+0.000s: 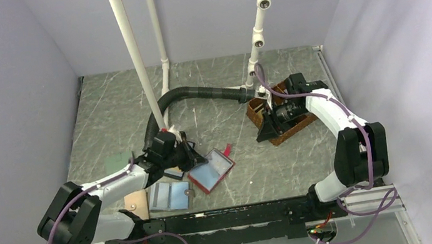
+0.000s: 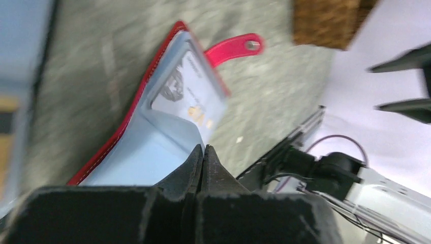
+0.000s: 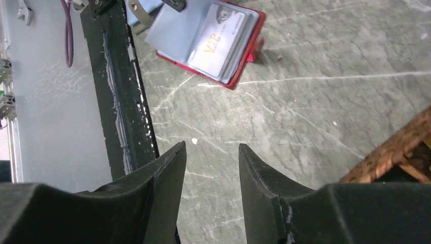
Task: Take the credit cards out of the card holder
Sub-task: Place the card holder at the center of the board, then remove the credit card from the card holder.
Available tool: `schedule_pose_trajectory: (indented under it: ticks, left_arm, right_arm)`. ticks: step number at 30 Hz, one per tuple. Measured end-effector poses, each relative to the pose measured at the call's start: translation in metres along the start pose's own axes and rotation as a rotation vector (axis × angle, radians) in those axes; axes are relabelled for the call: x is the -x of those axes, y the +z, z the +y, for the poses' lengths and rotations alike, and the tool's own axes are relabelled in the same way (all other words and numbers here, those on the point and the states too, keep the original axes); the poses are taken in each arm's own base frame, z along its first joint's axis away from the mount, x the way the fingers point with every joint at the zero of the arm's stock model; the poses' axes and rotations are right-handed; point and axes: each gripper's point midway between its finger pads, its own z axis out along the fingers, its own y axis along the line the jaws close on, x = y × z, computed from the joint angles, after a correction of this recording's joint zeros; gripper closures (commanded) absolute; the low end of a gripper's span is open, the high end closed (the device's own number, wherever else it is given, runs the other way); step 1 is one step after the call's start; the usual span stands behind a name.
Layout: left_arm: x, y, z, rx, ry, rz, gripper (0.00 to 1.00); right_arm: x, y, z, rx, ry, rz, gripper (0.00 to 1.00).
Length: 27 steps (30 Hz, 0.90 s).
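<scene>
The red card holder (image 1: 210, 172) lies open on the table in front of the left arm, its pull tab (image 1: 228, 152) pointing away. In the left wrist view the card holder (image 2: 127, 162) shows pale blue sleeves and a silvery card (image 2: 190, 94) tucked in one. The right wrist view shows that same card (image 3: 216, 35) with gold lettering in the card holder (image 3: 228, 61). My left gripper (image 2: 204, 148) is shut, its tips at the edge of a blue sleeve; whether they pinch it I cannot tell. My right gripper (image 3: 211, 147) hangs open over bare table, well to the right of the holder.
A brown woven basket (image 1: 279, 120) stands behind the right gripper (image 1: 263, 133). A grey-blue folding wallet (image 1: 169, 195) and a flat tan piece (image 1: 136, 202) lie near the front edge, a green one (image 1: 119, 160) further left. A black rail (image 1: 214, 223) runs along the front.
</scene>
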Motion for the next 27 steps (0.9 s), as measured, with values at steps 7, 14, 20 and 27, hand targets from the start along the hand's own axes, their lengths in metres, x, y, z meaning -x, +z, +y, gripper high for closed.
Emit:
schedule_pose_trajectory:
  ticks: [7,14,20,27]
  left_arm:
    - [-0.026,-0.016,0.055,0.191,-0.069,0.035,0.94]
    - [-0.03,-0.031,0.065,0.257,-0.08,0.028,0.84]
    - [-0.038,-0.046,0.084,0.36,-0.1,0.036,0.74]
    - [-0.023,-0.072,0.072,0.393,-0.067,-0.039,0.46]
  right_arm:
    - [-0.003,0.024,0.011,0.051,-0.034,0.068,0.54]
    - [-0.003,0.038,0.022,0.089,-0.076,0.1,0.54]
    - [-0.003,0.045,0.028,0.11,-0.103,0.114,0.55]
    - [-0.004,0.05,0.034,0.126,-0.125,0.128,0.54]
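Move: The left hand still pinches the clear sleeve of the open red card holder, whose middle, and the spot where it is to lie, is about 2 cm to the right, 2 back and 6 below. The black holder is some 8 cm to the hand's left and 7 ahead, the pale blue holder 13 left and 7 back, both about 7 below. From the right hand the red holder is roughly 17 cm left, 3 back and 11 below. The left hand sinks quickly about 4 cm to bring the red card holder down to the table, then its shut fingers open to a bit over a third and come free of the sleeve as it draws off left and back, some 10 cm in all, rolling about 20 degrees so that its left side rises and lifting slightly at the end. Meanwhile the right hand, fingers staying half open and empty, glides about 5 cm left and 3 cm back towards the red holder, turning a little counter-clockwise. ##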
